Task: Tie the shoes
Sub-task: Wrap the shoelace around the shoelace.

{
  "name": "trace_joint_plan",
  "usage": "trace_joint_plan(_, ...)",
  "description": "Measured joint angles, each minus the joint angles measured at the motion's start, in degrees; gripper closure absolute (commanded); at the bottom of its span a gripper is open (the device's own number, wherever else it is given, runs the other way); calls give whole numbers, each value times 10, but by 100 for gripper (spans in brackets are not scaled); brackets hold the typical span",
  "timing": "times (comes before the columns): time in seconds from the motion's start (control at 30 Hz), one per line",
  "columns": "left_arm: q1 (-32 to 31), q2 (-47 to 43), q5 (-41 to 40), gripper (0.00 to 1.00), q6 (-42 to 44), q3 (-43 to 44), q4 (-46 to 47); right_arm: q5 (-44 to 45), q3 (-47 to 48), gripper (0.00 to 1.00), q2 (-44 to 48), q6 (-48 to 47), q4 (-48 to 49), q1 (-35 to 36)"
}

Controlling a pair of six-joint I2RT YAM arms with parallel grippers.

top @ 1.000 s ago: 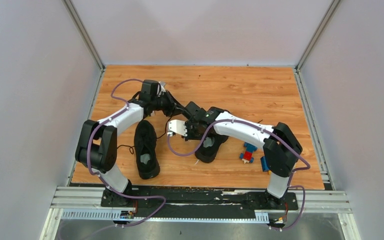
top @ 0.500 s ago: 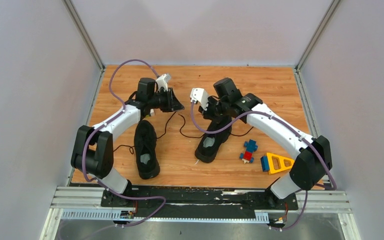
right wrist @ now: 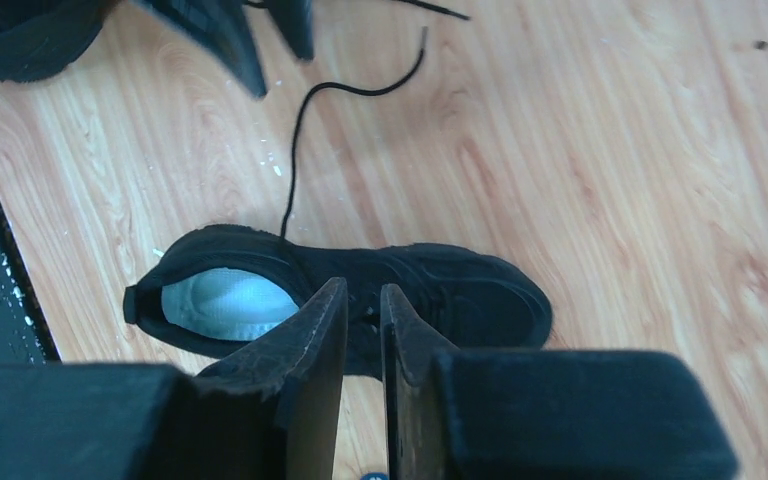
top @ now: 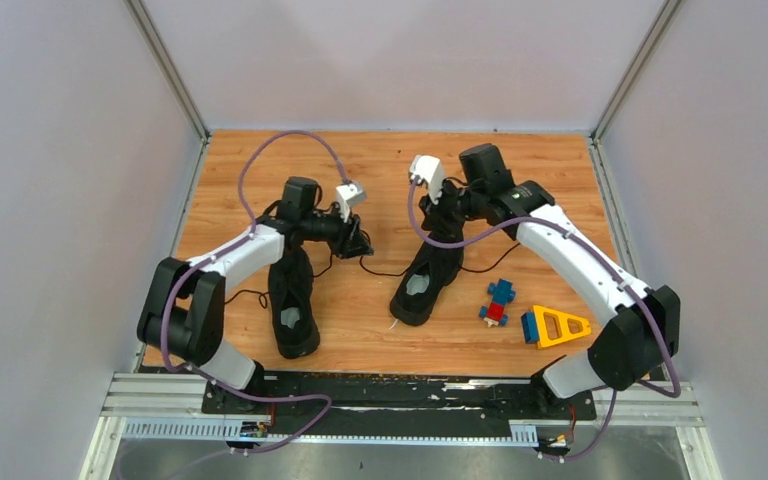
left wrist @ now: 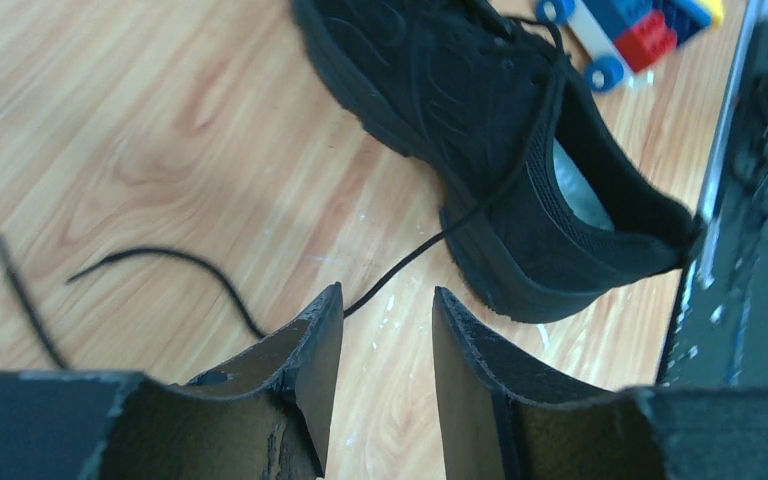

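Observation:
Two black shoes lie on the wooden table. The left shoe [top: 294, 298] points away from me, and the right shoe [top: 426, 278] lies tilted beside it. My left gripper [top: 359, 246] hovers between them with its jaws open and empty [left wrist: 385, 295], above a loose lace [left wrist: 185, 262] on the floor. The right shoe [left wrist: 500, 130] lies just beyond those fingertips. My right gripper [top: 439, 222] hangs over the right shoe's toe end, its jaws a narrow gap apart with nothing between them [right wrist: 363, 292]. Below it the right shoe [right wrist: 460, 290] shows a pale insole, and its lace [right wrist: 298, 115] trails away untied.
A blue and red toy car [top: 500, 300] and a yellow and blue triangle block [top: 552, 326] sit right of the right shoe. White walls close in the table on three sides. A metal rail [top: 400, 395] runs along the near edge.
The two grippers were close together and shut over the shoes; they have drawn apart and opened. The right arm swung up and to the right, and the laces now lie loose on the table.

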State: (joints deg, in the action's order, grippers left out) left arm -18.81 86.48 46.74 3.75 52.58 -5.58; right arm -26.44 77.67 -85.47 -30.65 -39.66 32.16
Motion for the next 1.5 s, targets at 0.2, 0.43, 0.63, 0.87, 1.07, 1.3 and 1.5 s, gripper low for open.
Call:
trace_joint_plan(0.2, -77, 90, 3, 55, 127, 39, -21, -2, 0, 77, 48, 23, -5, -25)
trace_joint_plan(0.43, -110, 149, -5, 58, 213, 63, -44, -7, 0, 76, 58, 37, -10, -51)
trace_joint_plan(0.63, -127, 180, -7, 61, 266, 73, -72, -7, 0, 76, 58, 39, -17, -58)
trace_joint_plan(0.87, -144, 195, -7, 89, 283, 81, -84, -7, 0, 77, 58, 39, -18, -60)
trace_joint_plan(1.07, -144, 194, -26, 100, 283, 93, -88, -7, 0, 77, 58, 39, -19, -67)
trace_joint_plan(1.3, -132, 175, -71, 100, 259, 123, -101, -24, 1, 77, 56, 43, -19, -80)
trace_joint_plan(1.5, -114, 134, -79, 100, 183, 168, -87, -54, 4, 75, 35, 62, -18, -86)
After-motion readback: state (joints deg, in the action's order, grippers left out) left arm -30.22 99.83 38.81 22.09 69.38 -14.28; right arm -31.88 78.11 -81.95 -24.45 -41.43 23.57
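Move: The left lace of the right shoe runs from the shoe's left side across the table; the stretch to be gripped lies about 7 cm right of the left hand, 4 cm back and 10 cm below. The right shoe's middle is some 8 cm farther right of that stretch, level with it; the left shoe's middle is about 17 cm left of the left hand and 10 cm back. From the empty right hand, the stretch is about 7 cm left, 4 cm back and 17 cm down. The lace stretch beside the right shoe is what the left hand, partly open, sinks to, about 10 cm down and to the right with some backward travel, turning nearly 30 degrees clockwise. It pinches the lace, then carries it up and forward, easing about half that turn back. The right hand, holding nothing, edges right and up, then waits over the right shoe before dipping slightly. ##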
